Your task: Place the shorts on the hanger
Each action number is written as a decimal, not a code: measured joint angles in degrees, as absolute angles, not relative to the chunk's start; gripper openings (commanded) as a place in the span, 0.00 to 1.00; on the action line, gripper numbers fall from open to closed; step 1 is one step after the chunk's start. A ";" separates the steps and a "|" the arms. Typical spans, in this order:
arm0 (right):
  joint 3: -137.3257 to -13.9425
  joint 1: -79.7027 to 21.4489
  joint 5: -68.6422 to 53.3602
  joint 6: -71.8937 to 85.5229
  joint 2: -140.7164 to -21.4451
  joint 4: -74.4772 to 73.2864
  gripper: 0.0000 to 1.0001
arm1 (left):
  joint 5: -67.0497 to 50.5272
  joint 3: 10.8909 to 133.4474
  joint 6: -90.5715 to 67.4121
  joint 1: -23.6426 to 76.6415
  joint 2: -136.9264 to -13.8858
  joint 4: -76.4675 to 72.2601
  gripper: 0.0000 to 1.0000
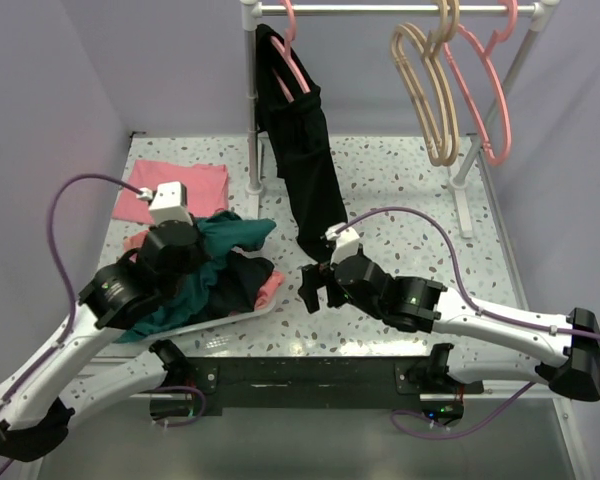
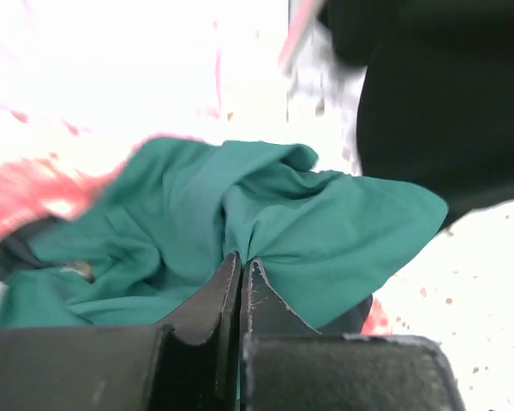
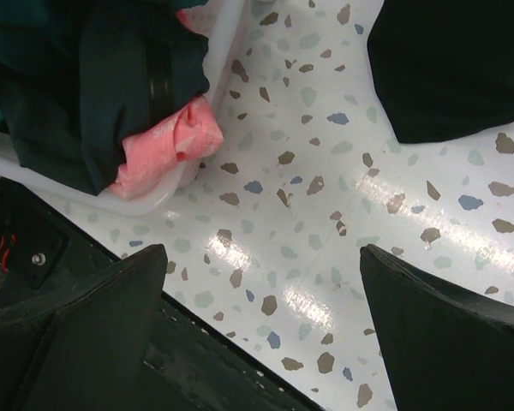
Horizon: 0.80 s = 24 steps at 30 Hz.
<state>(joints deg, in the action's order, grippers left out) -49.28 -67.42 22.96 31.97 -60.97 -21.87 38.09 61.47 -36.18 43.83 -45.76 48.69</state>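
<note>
The teal-green shorts (image 1: 242, 234) hang crumpled over a clothes pile at the left. My left gripper (image 1: 205, 245) lifts the shorts up from the pile. In the left wrist view its jaws are pressed together with a fold of the shorts (image 2: 325, 231) pinched at the tips of the left gripper (image 2: 242, 259). The tan hanger (image 1: 426, 92) hangs on the rail at the back right, far from both arms. My right gripper (image 1: 315, 285) hovers low over the table right of the pile. Here the right gripper (image 3: 261, 250) stands wide open with only speckled table between its fingers.
The pile sits in a white tray (image 1: 242, 317), with dark clothing (image 3: 94, 94) and a pink cloth (image 3: 167, 150) at its rim (image 3: 154, 201). A long black garment (image 1: 305, 150) hangs from a pink hanger (image 1: 295, 55). More pink hangers (image 1: 482, 90) hang beside the tan one. A pink cloth (image 1: 175, 190) lies at the back left.
</note>
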 measured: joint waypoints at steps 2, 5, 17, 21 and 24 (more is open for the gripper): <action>-50.33 -67.42 22.96 31.59 -61.14 -21.89 0.99 | 39.97 64.86 -33.28 43.77 -44.95 48.53 0.00; -52.60 -67.42 22.90 30.85 -61.87 -21.82 0.98 | 42.15 71.20 -28.51 43.55 -45.23 46.85 0.00; -62.98 -67.42 17.23 26.81 -69.87 -18.06 0.99 | 40.34 97.67 -12.21 43.51 -55.70 38.70 0.00; -65.60 -67.42 15.59 24.21 -72.05 -15.97 0.99 | 35.09 104.03 -10.39 43.51 -59.07 38.17 0.00; -66.57 -67.05 13.45 22.20 -72.69 -12.58 0.99 | 30.13 107.33 -9.63 43.51 -60.95 38.20 0.00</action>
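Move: My left hand already pinches the teal shorts, whose bunched middle hangs about 9 cm below it. The basket's middle is roughly 20 cm down, 3 cm to the left and 1 cm ahead, and the black garment on its hanger is some 18 cm ahead and 22 cm to the right. From my open right hand, the shorts' middle lies about 26 cm left, 6 cm ahead and 3 cm lower. I hoist the teal shorts straight up out of the basket with my left hand, almost 30 cm, fingers staying shut on the cloth and tipping up about 30 degrees until they point roughly level. Meanwhile I bring my right hand, still wide open, about 9 cm left and equally far up towards the hanging shorts, turning it slightly counter-clockwise. ##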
